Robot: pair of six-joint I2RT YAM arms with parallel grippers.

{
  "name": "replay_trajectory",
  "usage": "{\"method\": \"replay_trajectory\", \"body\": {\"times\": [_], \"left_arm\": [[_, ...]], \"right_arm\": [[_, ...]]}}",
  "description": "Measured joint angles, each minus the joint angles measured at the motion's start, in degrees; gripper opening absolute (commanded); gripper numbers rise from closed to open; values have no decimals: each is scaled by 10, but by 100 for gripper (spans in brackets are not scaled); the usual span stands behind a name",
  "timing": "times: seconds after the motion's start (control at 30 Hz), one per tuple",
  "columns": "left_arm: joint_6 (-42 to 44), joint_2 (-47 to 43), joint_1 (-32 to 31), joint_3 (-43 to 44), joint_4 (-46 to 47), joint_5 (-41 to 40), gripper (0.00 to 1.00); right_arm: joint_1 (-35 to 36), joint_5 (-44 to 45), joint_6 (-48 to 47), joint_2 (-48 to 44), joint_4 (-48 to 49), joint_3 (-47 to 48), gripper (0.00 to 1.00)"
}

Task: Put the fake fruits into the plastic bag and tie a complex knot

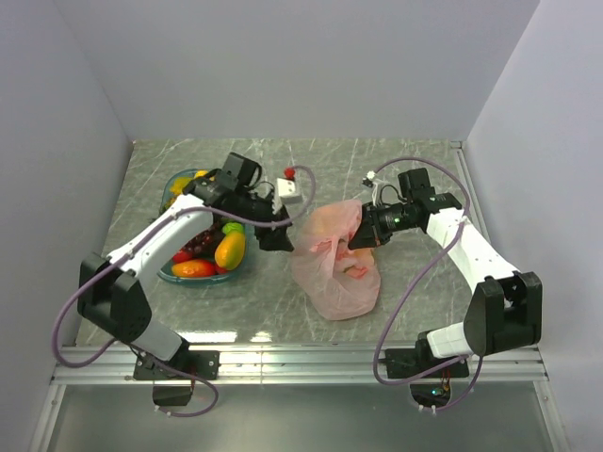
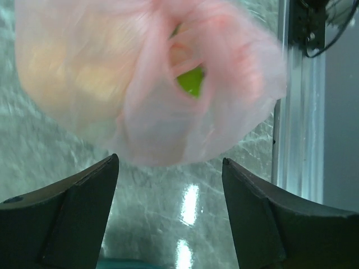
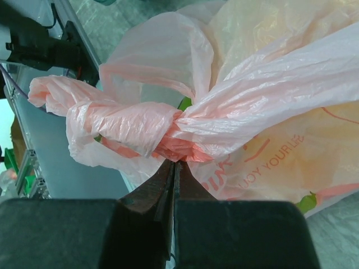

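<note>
The pink plastic bag (image 1: 334, 273) lies mid-table with fake fruits inside; a green fruit (image 2: 190, 81) shows through a gap in its gathered top. Its top is twisted into a knot (image 3: 140, 126) with a pink tail (image 3: 47, 92) trailing left. My right gripper (image 3: 175, 161) (image 1: 356, 237) is shut, its tips pinching the pink plastic just under the knot. My left gripper (image 2: 169, 159) (image 1: 275, 237) stands open just left of the bag with nothing between its fingers. More fake fruits, a yellow-orange mango (image 1: 229, 250) and purple grapes (image 1: 198, 243), lie in the tray.
A teal tray (image 1: 167, 193) sits at the left under my left arm. A small white block (image 1: 290, 191) with a red ball (image 1: 289, 172) is part of my left wrist. An aluminium rail (image 1: 301, 363) edges the near side, and walls close the back and sides.
</note>
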Motion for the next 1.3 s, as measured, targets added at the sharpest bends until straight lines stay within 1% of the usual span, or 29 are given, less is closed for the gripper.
{"method": "replay_trajectory", "body": {"times": [0.13, 0.23, 0.47, 0.6, 0.67, 0.77, 0.8, 0.87, 0.9, 0.97, 1.13, 1.3], "left_arm": [[22, -21, -83, 21, -6, -55, 78], [21, -18, -121, 40, -9, -84, 78], [9, 19, -142, 90, -8, -146, 72], [4, 45, -146, 98, -7, -163, 71], [-3, 56, -147, 98, -7, -169, 69], [-12, 67, -148, 98, -5, -174, 55], [-12, 69, -148, 98, -5, -175, 45], [-16, 71, -148, 98, -4, -176, 32], [-18, 73, -149, 98, -4, -176, 15], [-20, 78, -149, 98, -6, -176, 1], [-42, 97, -141, 95, 5, -177, 0], [-104, 98, -92, 79, 40, -179, 0]], "right_arm": [[7, 5, 2, 0, 5, 0, 0], [11, 7, 2, 0, 8, 0, 0], [20, 8, -1, 0, 9, 0, 0], [20, 9, -8, 0, 7, 0, 0], [20, 10, -13, -1, 5, 0, 0], [20, 11, -19, -3, 4, 0, 0], [20, 11, -21, -3, 3, 0, 0], [20, 13, -26, -4, -1, 0, 0], [20, 16, -30, -5, -4, 0, 0], [20, 20, -39, -8, -11, 0, 0], [11, 31, -74, -13, -36, 0, 0], [-24, 46, -121, -17, -65, 2, 0]]}}
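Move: The loose end of the pink bag that the open left hand goes for lies about 7 cm to its right, level with it fore and aft, and some 2 cm lower. The knot is about 12 cm to the left hand's right and 1 cm back, 3 cm lower; the fruit-filled bulk is roughly 10 cm right, 6 cm ahead and 12 cm down. From the right hand, already pinching film at the knot, that loose end is about 7 cm left, level fore and aft, 1 cm higher. Backing off and rising a little while swinging right, the open left hand then eases forward, settles about 6 cm to the right and sinks to the bag, where its fingers shut and pinch the loose end beside the knot. The right hand keeps its pinch, nearly still; at the end both draw apart, the left forward and leftward, the right about 3 cm rightward. ##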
